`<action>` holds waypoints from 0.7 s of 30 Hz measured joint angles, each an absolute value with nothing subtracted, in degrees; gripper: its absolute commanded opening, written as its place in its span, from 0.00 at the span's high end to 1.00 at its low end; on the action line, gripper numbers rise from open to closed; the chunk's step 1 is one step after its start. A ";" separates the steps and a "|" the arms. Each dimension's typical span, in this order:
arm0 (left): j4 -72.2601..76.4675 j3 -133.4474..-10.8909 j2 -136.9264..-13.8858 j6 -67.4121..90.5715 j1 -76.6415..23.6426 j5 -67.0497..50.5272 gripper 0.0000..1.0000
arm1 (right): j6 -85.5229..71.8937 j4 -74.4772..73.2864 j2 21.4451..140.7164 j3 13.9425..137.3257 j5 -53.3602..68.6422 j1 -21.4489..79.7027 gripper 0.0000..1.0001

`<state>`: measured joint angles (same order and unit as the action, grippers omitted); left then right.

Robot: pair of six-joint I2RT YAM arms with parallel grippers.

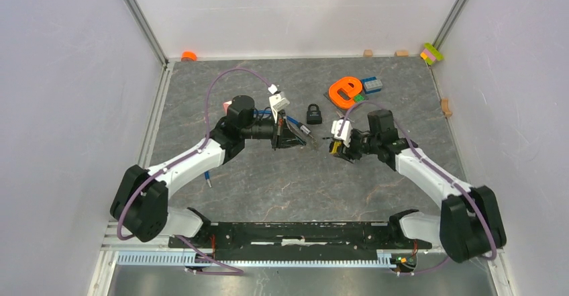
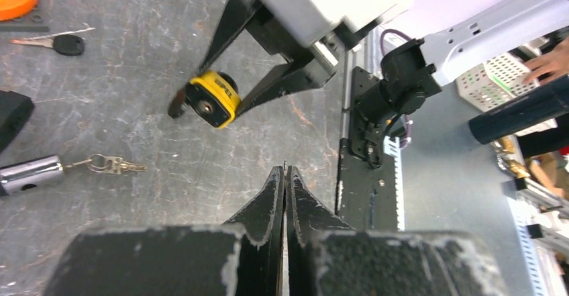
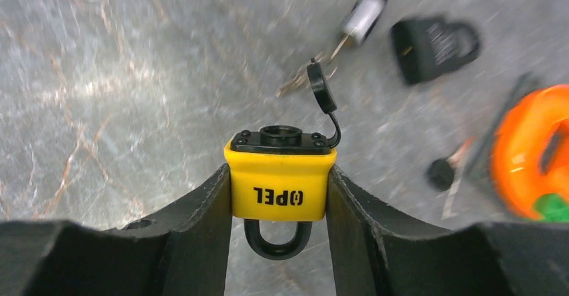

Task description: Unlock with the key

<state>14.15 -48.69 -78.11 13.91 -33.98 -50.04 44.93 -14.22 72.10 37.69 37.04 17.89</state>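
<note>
A yellow padlock (image 3: 280, 182) marked OPEL sits between the fingers of my right gripper (image 3: 278, 175), which is shut on its body above the table. Its black shackle hangs toward the wrist, and the keyhole end points away with its rubber cap (image 3: 321, 88) flipped open. The left wrist view shows the same padlock (image 2: 213, 99) facing my left gripper (image 2: 284, 170). That gripper is shut, with only a thin sliver at its tips that I cannot identify. A black-headed key (image 2: 54, 43) lies on the table. From above, the left gripper (image 1: 295, 138) and right gripper (image 1: 339, 147) face each other.
A silver lock body (image 2: 30, 174) with small keys on a ring (image 2: 114, 165) lies beside the left gripper. A black padlock (image 1: 313, 113) stands just behind, with an orange letter shape (image 1: 344, 91) and toy bricks (image 1: 372, 84) at the back right. White walls surround the table.
</note>
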 measured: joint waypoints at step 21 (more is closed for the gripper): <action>-8.95 -59.40 -70.04 -8.40 -35.86 -56.23 0.98 | 58.89 -35.88 73.25 55.86 66.22 18.41 1.00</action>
<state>-8.95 -59.40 -70.04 -8.40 -35.86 -56.23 58.89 -35.88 73.25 55.86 66.22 18.41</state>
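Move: The yellow padlock, already pinched in the right fingers and off the table, is about 10 cm to the right of the left fingertips, 4 cm farther out and 14 cm lower. Seen from the right hand, those fingertips are thus 10 cm left, 4 cm back and 14 cm up. Also from the right hand, the silver keys lie about 5 cm ahead, 5 cm left and 8 cm down; the cable lock's end 10 cm ahead, 9 cm left; the black padlock 15 cm ahead, 6 cm left. Still pinching the yellow padlock by its sides, the right hand carries it up some 11 cm and left towards the left fingertips, drawing back about 4 cm late on, while turning roughly 25 degrees counter-clockwise with its left side rising. The left hand, fingers kept nearly shut, backs off 4 cm and climbs about 6 cm, most of it late, rolling as it goes. ##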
